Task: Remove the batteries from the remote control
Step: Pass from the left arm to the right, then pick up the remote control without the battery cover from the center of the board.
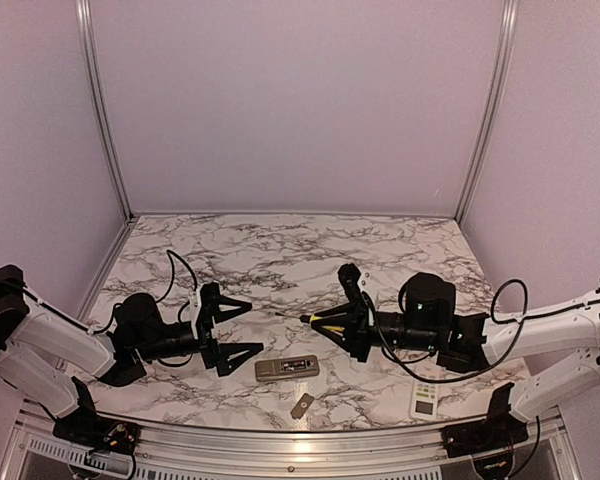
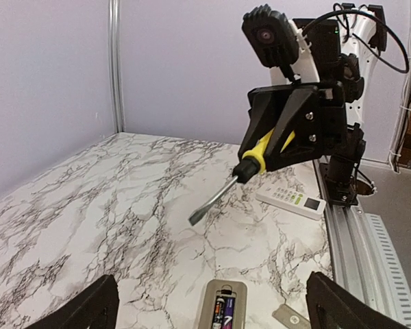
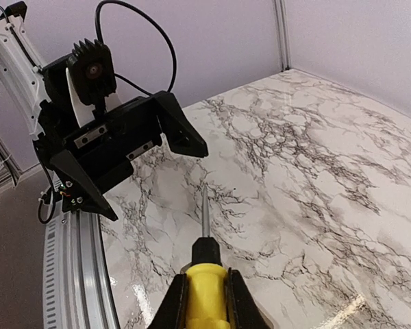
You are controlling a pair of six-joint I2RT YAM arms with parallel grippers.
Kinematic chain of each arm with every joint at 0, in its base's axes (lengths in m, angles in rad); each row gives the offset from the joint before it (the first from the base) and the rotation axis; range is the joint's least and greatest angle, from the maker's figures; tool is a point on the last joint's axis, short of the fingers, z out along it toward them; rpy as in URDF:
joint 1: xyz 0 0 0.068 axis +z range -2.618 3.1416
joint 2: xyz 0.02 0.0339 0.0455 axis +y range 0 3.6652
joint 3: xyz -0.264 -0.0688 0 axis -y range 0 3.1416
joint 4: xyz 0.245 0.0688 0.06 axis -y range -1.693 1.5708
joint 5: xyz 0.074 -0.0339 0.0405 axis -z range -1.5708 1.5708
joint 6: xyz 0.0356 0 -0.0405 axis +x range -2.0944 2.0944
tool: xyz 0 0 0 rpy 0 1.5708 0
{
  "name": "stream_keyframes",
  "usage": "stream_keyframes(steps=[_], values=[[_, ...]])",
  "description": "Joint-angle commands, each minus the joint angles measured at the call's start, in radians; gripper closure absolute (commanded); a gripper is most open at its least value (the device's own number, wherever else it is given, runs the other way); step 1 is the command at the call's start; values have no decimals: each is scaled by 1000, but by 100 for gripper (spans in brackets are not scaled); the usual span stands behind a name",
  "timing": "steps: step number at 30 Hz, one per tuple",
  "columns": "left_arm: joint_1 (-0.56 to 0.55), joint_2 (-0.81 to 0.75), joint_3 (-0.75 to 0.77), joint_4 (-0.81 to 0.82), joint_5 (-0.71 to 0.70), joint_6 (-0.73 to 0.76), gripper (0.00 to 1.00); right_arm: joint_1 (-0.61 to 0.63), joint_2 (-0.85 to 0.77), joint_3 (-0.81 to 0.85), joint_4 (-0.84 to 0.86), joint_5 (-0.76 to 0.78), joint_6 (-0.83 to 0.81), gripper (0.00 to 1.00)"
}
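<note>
The grey remote control [image 1: 287,368] lies flat near the front edge with its battery bay open. Two batteries [image 2: 225,315] sit side by side in that bay, one dark and one blue-purple. My left gripper [image 1: 248,328] hovers just left of the remote, open wide and holding nothing; in the left wrist view its fingers [image 2: 82,308] frame the remote [image 2: 222,291]. My right gripper [image 3: 207,288] is shut on the yellow handle of a screwdriver [image 3: 205,274], held above the table right of the remote, with the blade [image 2: 212,202] pointing toward the left arm.
The flat grey cover plate [image 1: 302,405] lies just in front of the remote. A white remote [image 1: 424,398] rests at the front right near the rail. An aluminium rail [image 1: 280,440] runs along the near edge. Purple walls enclose the marble table [image 1: 280,250].
</note>
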Motion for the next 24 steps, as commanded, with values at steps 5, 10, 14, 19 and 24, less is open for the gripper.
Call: stream_keyframes(steps=[5, 10, 14, 19, 24], values=[[2, 66, -23, -30, -278, 67, 1, 3, -129, -36, -144, 280, 41, 100], [3, 57, -58, -3, -341, 73, 1, -2, -141, -38, -188, 345, 70, 100], [3, 62, -63, -26, -309, 94, 1, -32, -131, -32, -220, 352, 99, 100], [3, 97, -43, -71, -112, 136, 1, -33, -135, -32, -242, 339, 104, 100], [3, 154, -28, -73, -19, 170, 1, -34, -137, -31, -269, 331, 103, 100]])
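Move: Below the empty, open left hand, about 17 cm down, the remote control's middle lies some 5 cm to the right and 2 cm ahead; its battery cover sits about 8 cm back of it and 3 cm farther right. From the right hand, which already holds the screwdriver, the remote control is about 7 cm left, 2 cm ahead and 18 cm below. The white remote is about 22 cm to that hand's right and 4 cm back. Sinking about 7 cm towards the remote control, the empty left hand first swings some 4 cm forward and then eases partly back, fingers still wide open and tipping slightly down. The right hand keeps its grip on the screwdriver and draws it away from the left hand, about 6 cm right and 4 cm forward, dipping a little and turning some 20 degrees clockwise. ##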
